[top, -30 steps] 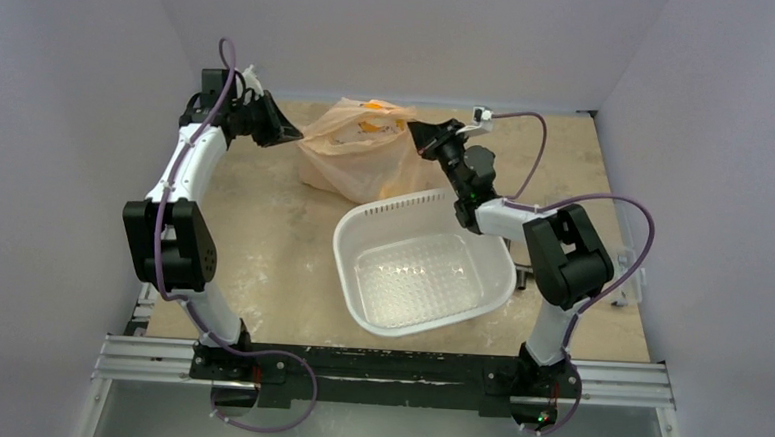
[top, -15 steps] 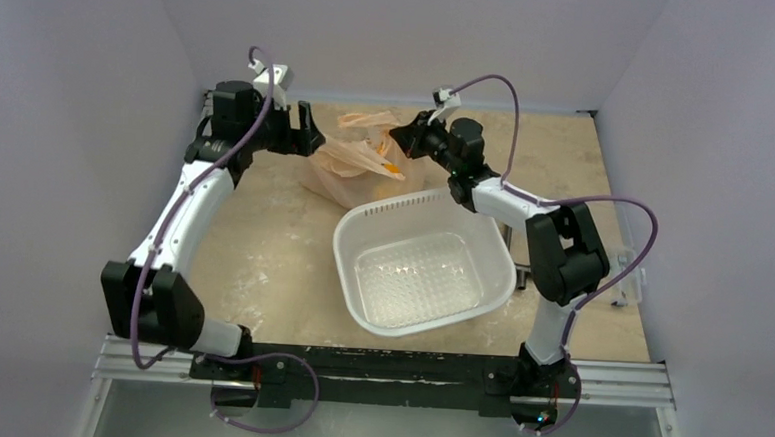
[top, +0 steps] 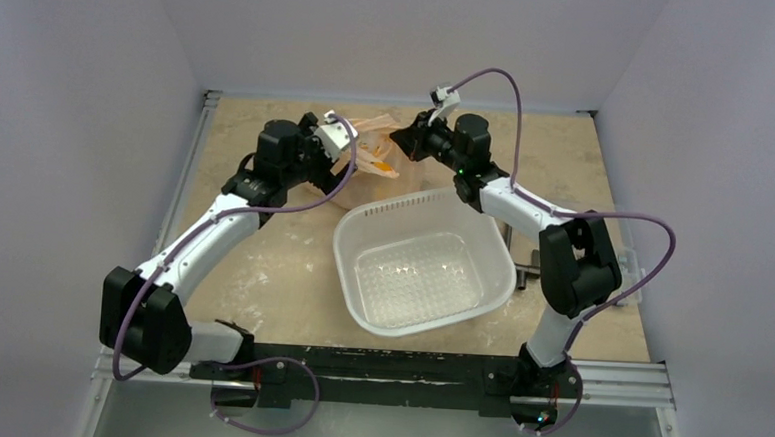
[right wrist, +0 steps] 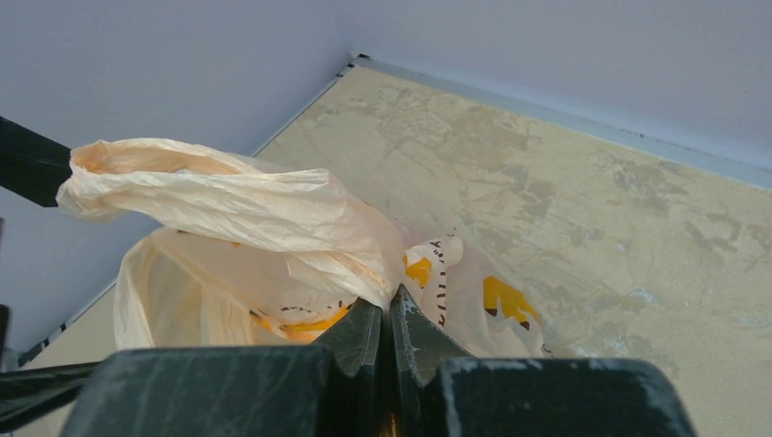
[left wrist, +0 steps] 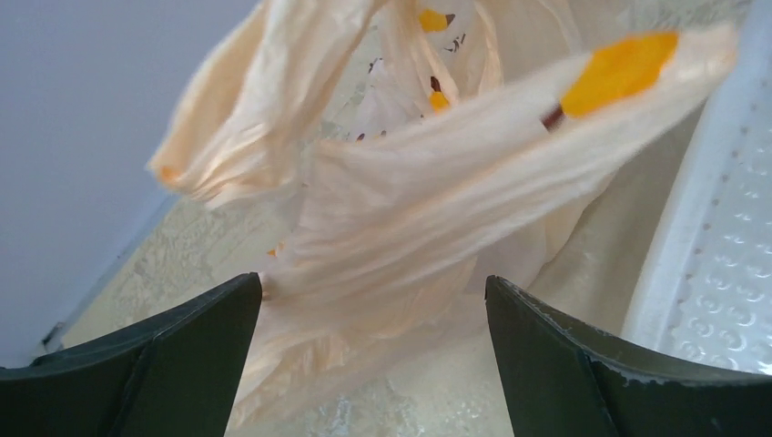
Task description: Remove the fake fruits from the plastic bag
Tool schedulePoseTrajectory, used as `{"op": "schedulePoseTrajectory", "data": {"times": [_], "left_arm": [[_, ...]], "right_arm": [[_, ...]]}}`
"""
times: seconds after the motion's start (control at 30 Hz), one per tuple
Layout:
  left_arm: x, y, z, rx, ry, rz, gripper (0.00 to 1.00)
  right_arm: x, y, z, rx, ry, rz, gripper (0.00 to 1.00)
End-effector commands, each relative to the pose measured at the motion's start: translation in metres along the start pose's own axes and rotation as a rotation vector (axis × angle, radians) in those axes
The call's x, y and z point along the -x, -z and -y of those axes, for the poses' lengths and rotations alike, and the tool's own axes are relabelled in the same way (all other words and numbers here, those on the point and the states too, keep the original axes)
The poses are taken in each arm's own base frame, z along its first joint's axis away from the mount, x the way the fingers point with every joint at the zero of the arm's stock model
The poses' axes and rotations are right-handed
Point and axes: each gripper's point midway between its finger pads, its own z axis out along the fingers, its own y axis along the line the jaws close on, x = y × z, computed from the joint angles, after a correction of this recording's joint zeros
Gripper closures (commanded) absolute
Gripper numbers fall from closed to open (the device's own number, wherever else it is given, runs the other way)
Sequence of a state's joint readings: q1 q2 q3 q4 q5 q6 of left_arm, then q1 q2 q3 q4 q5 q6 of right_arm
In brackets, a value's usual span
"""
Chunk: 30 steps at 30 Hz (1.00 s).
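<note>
The peach-beige plastic bag (top: 371, 159) lies bunched at the back of the table. Its printed film fills the left wrist view (left wrist: 410, 209). My right gripper (top: 402, 139) is shut on a twisted fold of the bag's upper edge (right wrist: 255, 223), with the fingertips (right wrist: 391, 293) pressed together on the film. My left gripper (top: 350, 148) is at the bag's left side. Its jaws stand wide open (left wrist: 373, 282), with the bag hanging just ahead of and between the fingers and nothing gripped. The fake fruits are hidden inside the bag.
A rigid white perforated basin (top: 348, 248) sits right in front of the bag, and its wall shows at the right of the left wrist view (left wrist: 719, 228). The back wall stands close behind the bag.
My left gripper has opened, let go of the bag's left edge and swung right toward the bag. My right gripper stayed shut on the bag, which is now bunched narrower.
</note>
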<state>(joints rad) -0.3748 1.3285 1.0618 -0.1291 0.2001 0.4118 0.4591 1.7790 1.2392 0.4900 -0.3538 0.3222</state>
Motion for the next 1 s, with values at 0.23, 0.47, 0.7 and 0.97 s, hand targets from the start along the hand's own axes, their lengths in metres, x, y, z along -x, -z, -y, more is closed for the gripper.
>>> {"op": "schedulePoseTrajectory", "data": {"times": [0.23,0.47,0.7,0.97], "left_arm": [[0.029,-0.036,-0.039,0.241,0.101,-0.033,0.84],[0.029,-0.018,-0.05,0.12,0.986,0.257,1.0],[0.053,-0.007,-0.078,-0.007,1.28,0.483,1.0],[0.087,-0.014,-0.093,-0.169,1.369,0.505,1.0]], "right_arm": [[0.028,0.013,-0.016,0.027,-0.044,0.109,1.0],[0.014,0.05,0.014,-0.12,-0.581,0.395,1.0],[0.023,0.051,0.031,-0.058,-0.785,0.536,1.0],[0.042,0.024,0.06,-0.182,-0.477,0.342,1.0]]}}
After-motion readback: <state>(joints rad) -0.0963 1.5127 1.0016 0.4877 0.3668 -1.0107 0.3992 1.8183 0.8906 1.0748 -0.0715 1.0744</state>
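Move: The plastic bag's loose rim, which the left hand goes for, lies just beyond its open fingers, about 4 cm ahead, 2 cm right and 2 cm below. The bag's body hangs some 6 cm right, 1 cm back and 15 cm below; the white basket's middle is roughly 18 cm right, 19 cm back and 17 cm below. From the right hand, which already grips the opposite rim, the loose rim is about 8 cm left, level ahead and 3 cm lower. The left fingers shut on the bag's loose rim after a short dip about 4 cm forward and down. The hand then draws it left, up and a little forward, climbing some 6 cm from the pinch and rolling about 75 degrees so its left side drops. Meanwhile the right hand keeps its pinch and pulls roughly 6 cm right, rolling some 40 degrees the other way and ending a little lower, after swinging back and forward again. ##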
